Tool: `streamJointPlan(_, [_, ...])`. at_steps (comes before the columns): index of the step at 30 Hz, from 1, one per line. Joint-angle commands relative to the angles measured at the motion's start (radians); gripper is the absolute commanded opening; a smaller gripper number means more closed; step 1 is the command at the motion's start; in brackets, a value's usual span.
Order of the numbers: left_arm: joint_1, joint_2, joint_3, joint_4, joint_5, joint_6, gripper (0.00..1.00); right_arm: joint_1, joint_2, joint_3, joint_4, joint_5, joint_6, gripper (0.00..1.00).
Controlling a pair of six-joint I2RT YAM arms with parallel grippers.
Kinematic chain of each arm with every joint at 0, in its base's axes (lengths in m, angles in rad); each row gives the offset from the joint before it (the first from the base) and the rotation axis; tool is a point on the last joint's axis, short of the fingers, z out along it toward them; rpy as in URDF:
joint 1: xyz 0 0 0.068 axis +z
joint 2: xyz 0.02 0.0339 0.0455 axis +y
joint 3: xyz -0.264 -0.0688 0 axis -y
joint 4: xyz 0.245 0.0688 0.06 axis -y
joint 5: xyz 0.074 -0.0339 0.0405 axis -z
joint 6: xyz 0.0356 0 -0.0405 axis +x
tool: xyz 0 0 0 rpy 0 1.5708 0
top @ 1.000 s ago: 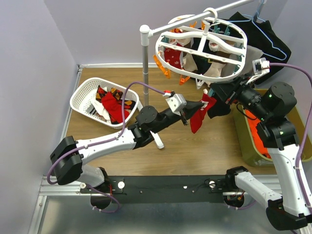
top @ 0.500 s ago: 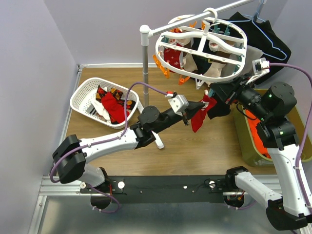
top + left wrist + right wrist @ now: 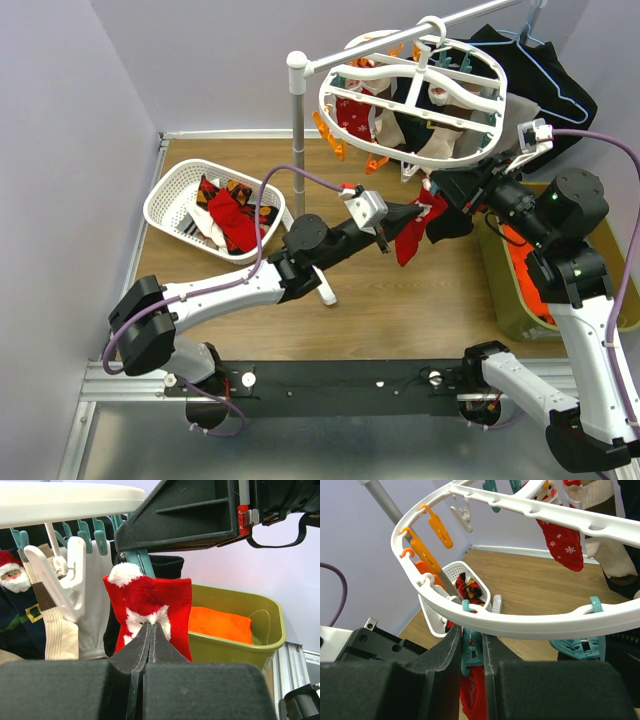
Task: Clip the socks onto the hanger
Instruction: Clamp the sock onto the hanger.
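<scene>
The white oval hanger [image 3: 410, 92] hangs from a rail, with several socks clipped on it. My left gripper [image 3: 398, 222] is shut on a red sock with white trim [image 3: 410, 238] and holds it up under the hanger's near rim. In the left wrist view my jaws [image 3: 151, 626] pinch the sock [image 3: 170, 592], whose top edge meets a teal clip [image 3: 142, 562]. My right gripper [image 3: 437, 188] is shut on that teal clip [image 3: 472, 647], squeezing its handles just under the hanger rim [image 3: 530, 625]. The red sock [image 3: 472, 695] shows below the clip.
A white lattice basket [image 3: 170, 200] at the left holds more socks [image 3: 232, 215]. An olive bin [image 3: 510, 295] with an orange cloth [image 3: 220, 622] stands at the right. The rail's grey pole [image 3: 297, 130] stands between them. A black garment [image 3: 545, 85] hangs on a blue wire hanger.
My left gripper has moved a little up and to the right with the red sock, closer to the teal clip. The right gripper has stayed on the clip.
</scene>
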Motion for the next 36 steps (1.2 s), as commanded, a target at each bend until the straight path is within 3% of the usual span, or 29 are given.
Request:
streamJointPlan(1, [-0.004,0.009,0.037,0.031,0.018,0.024,0.00,0.000,-0.009,-0.006,-0.007,-0.015,-0.016,0.18])
streamJointPlan(13, [-0.004,0.033,0.078,0.030,0.039,0.018,0.00,0.001,-0.012,-0.008,-0.007,-0.003,-0.020,0.18])
streamJointPlan(15, [-0.005,0.039,0.084,0.031,0.044,0.016,0.00,0.001,-0.015,-0.008,-0.004,-0.003,-0.020,0.25])
streamJointPlan(16, [-0.004,0.042,0.084,0.030,0.044,0.016,0.00,0.001,-0.018,-0.008,-0.004,-0.003,-0.020,0.32])
streamJointPlan(17, [-0.005,0.044,0.086,0.031,0.044,0.013,0.00,0.001,-0.020,-0.008,-0.004,0.000,-0.020,0.50])
streamJointPlan(21, [-0.004,0.048,0.087,0.030,0.036,0.010,0.06,0.000,-0.030,-0.008,-0.007,0.021,-0.020,0.71])
streamJointPlan(24, [-0.004,0.048,0.087,0.027,0.027,0.012,0.18,0.001,-0.038,-0.008,-0.013,0.040,-0.021,0.77])
streamJointPlan(28, [-0.004,0.035,0.078,0.027,0.010,0.007,0.46,0.001,-0.050,-0.005,-0.022,0.063,-0.024,0.80])
streamJointPlan(31, [-0.004,0.010,0.057,0.025,-0.013,0.006,0.60,0.000,-0.056,0.003,-0.030,0.078,-0.032,0.82])
streamJointPlan(36, [0.035,-0.047,0.002,0.024,-0.015,-0.031,0.70,0.001,-0.061,-0.001,-0.053,0.113,-0.056,0.82])
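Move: The clip to be loaded is squeezed between the right fingertips, its jaws hanging about 2 cm below that hand point. From the left hand, which grips the red sock near its cuff, the clip is some 4 cm up, 3 cm right and 2 cm ahead. The white clip hangs about 6 cm ahead, 3 cm left and 3 cm above the left hand, the black sock roughly 7 cm to its right, level fore-and-aft and slightly lower. Upward and to its right, about 1 cm each, the left hand lifts the pinched red sock's cuff towards the teal clip's jaws. Then the right fingers spread wide, letting go of the clip, and ease about 1.5 cm back and to the right, rising slightly. Just after them the left fingers open wide and let go of the sock, staying almost in place. ##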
